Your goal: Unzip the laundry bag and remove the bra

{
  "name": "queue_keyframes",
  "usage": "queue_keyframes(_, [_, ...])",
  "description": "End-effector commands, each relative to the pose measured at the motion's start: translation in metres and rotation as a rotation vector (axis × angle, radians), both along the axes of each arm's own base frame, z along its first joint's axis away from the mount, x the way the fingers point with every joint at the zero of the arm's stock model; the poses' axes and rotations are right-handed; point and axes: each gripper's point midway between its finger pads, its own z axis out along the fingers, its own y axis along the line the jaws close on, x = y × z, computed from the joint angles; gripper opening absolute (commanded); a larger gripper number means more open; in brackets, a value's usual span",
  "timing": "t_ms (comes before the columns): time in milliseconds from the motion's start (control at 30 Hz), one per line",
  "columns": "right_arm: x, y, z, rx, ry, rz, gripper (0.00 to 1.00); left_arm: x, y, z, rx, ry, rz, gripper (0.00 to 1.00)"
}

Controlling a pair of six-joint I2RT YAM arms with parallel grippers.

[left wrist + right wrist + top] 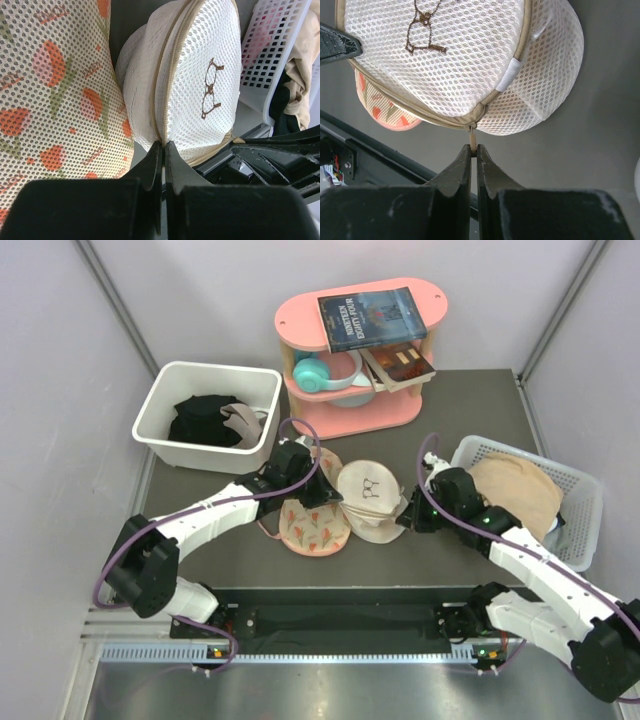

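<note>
The laundry bag (368, 498), a cream-white mesh dome with a stitched glasses motif, lies mid-table between both arms. In the left wrist view the bag (195, 85) stands on edge with its tan zip running down into my left gripper (163, 145), which is shut on the zip seam at the rim. My right gripper (474, 147) is shut on the small tan zip pull (473, 136) hanging from the bag (470, 55). The zip looks open. From above, the left gripper (322, 492) is at the bag's left side and the right gripper (408, 522) at its right. The bra is hidden.
A pink floral mesh piece (312, 525) lies against the bag's left. A white bin (160, 400) with black clothes stands back left. A white basket (580, 530) with a beige garment is at the right. A pink shelf (300, 315) carries books and headphones.
</note>
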Motion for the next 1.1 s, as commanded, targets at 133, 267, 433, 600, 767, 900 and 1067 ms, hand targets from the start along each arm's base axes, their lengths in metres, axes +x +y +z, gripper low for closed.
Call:
queue_keyframes(133, [0.008,-0.017,-0.002,-0.045,-0.016,-0.016,0.0,0.009,0.009,0.008,0.007,-0.054,0.026,0.0])
queue_keyframes(267, [0.012,-0.021,-0.004,-0.057,-0.015,-0.026,0.0,0.009,0.011,0.009,0.006,-0.057,0.029,0.0])
queue_keyframes(433, [0.02,-0.027,-0.004,-0.076,-0.02,-0.036,0.0,0.008,0.013,0.009,0.008,-0.059,0.031,0.0])
queue_keyframes(600, [0.029,-0.033,-0.003,-0.091,-0.03,-0.04,0.0,0.008,0.017,0.008,0.014,-0.057,0.037,0.0])
queue_keyframes(767, [0.036,-0.035,0.0,-0.085,-0.033,-0.041,0.0,0.007,0.017,0.013,0.009,-0.074,0.027,0.0])
queue_keyframes(900, [0.043,-0.032,0.012,-0.085,-0.065,-0.015,0.0,0.0,0.006,0.023,-0.033,-0.102,-0.062,0.0])
queue_keyframes(1067, [0.05,-0.034,0.031,-0.114,-0.1,0.0,0.25,-0.011,-0.001,0.032,-0.068,-0.137,-0.155,0.55])
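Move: At the right hand, which has the zipper pull pinched, the white rim tag lies about 4 cm ahead, nearly level in height. The laundry bag's middle is some 6 cm to its left, 5 cm ahead and 4 cm lower; the flowered bag lies 18 cm left, 4 cm ahead and 9 cm below. From the left hand, pinching the rim, the laundry bag's middle is about 6 cm right, 2 cm ahead and 4 cm down. Drawing the zipper pull on around the laundry bag's right rim, the right hand goes about 3 cm forward and 2 cm right, dipping a centimetre before rising again, and its fingers just begin to slacken at the end. The left hand keeps its pinch nearly still until late, then opens a little and lets go of the rim, easing about a centimetre back and up. ##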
